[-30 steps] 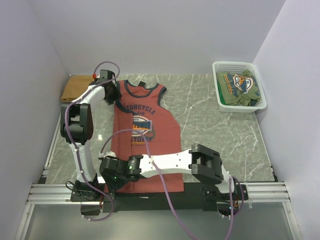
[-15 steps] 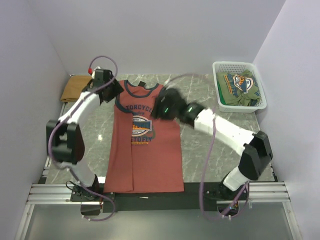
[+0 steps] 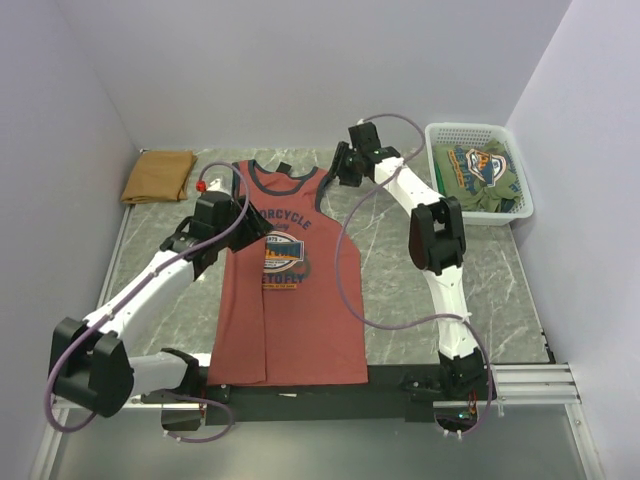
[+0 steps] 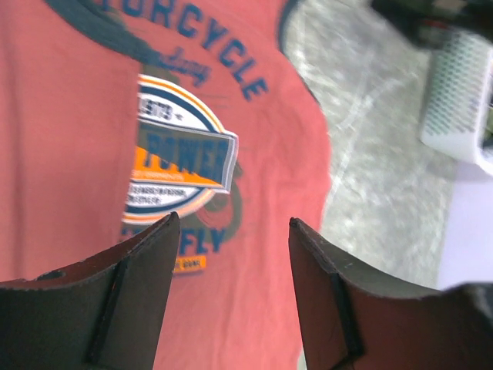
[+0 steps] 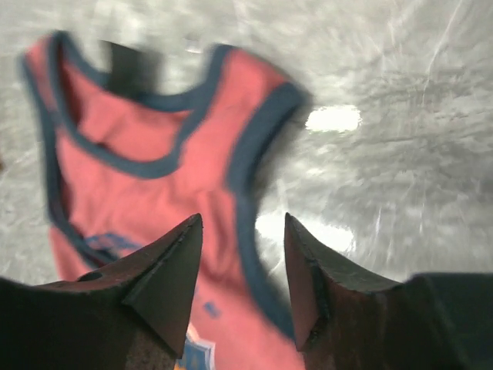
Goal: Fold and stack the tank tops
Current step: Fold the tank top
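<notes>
The rust-red tank top [image 3: 300, 310] lies flat on the table, neck to the back, with its left side folded in along a lengthwise crease. My left gripper [image 3: 248, 222] hovers open over its left chest. In the left wrist view the gripper [image 4: 231, 220] frames bare red cloth [image 4: 69, 154] just below the print. My right gripper [image 3: 337, 170] is open by the right shoulder strap. In the right wrist view the gripper [image 5: 241, 218] is empty above the dark armhole trim of the red top [image 5: 115, 162]. The tan-brown tank top [image 3: 158, 176] lies folded at the back left.
A white mesh basket [image 3: 440, 200] with green clothes in it stands at the back right, and it also shows in the left wrist view [image 4: 462, 92]. White walls close in the table on the left, back and right. Purple cables loop off both arms.
The right arm has swung from the near left hem across to the shirt's right shoulder. The left gripper has come from the left shoulder down to the chest. Both jaws have opened wider.
</notes>
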Controlling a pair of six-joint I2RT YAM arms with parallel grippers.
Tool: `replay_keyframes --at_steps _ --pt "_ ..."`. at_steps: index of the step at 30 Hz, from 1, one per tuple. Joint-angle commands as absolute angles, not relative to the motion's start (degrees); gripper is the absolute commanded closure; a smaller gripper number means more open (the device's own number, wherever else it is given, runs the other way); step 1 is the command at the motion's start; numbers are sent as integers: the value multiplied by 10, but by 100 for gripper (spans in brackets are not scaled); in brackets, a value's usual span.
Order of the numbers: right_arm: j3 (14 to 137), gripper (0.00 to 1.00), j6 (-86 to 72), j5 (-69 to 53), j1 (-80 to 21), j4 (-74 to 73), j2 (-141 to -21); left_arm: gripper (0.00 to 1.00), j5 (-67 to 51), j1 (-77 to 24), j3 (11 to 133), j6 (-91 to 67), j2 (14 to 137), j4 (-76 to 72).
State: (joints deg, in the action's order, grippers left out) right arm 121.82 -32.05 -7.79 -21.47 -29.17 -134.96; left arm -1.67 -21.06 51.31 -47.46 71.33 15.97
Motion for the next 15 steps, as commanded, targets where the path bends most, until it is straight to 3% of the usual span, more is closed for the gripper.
replay_keyframes --at_steps 1,8,15 --pt "1248 45 -375 -136 -204 -273 -1373 36 -59 -224 491 -471 671 117" --pt "1144 43 -504 -187 -201 -94 -1387 37 -76 -236 457 -472 654 96" --pt "1103 46 -598 -159 -201 -21 -1403 37 -84 -236 452 -462 658 93"
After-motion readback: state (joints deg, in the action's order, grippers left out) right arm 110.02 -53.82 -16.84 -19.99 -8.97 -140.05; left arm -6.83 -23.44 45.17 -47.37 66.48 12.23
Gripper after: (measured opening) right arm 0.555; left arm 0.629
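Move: Close to the tank top's right shoulder strap, the right hand has it some 8 cm below, about 3 cm to its left and 1 cm ahead. From that hand the black tab behind the neckline is about 4 cm ahead and 11 cm left; the left strap is level with it, 20 cm left. The printed logo is some 20 cm back and 11 cm left. From the left hand the right strap lies about 22 cm ahead, 12 cm right and 14 cm lower. Dropping about 6 cm, quickest at first, the right hand comes down to the right shoulder strap and then edges a couple of centimetres left, rolling some 20 degrees so its left side rises and tipping a little further down. Its fingers stay half open; contact can't be seen. The left hand, empty and part-open above the shirt, eases back and to the right. ##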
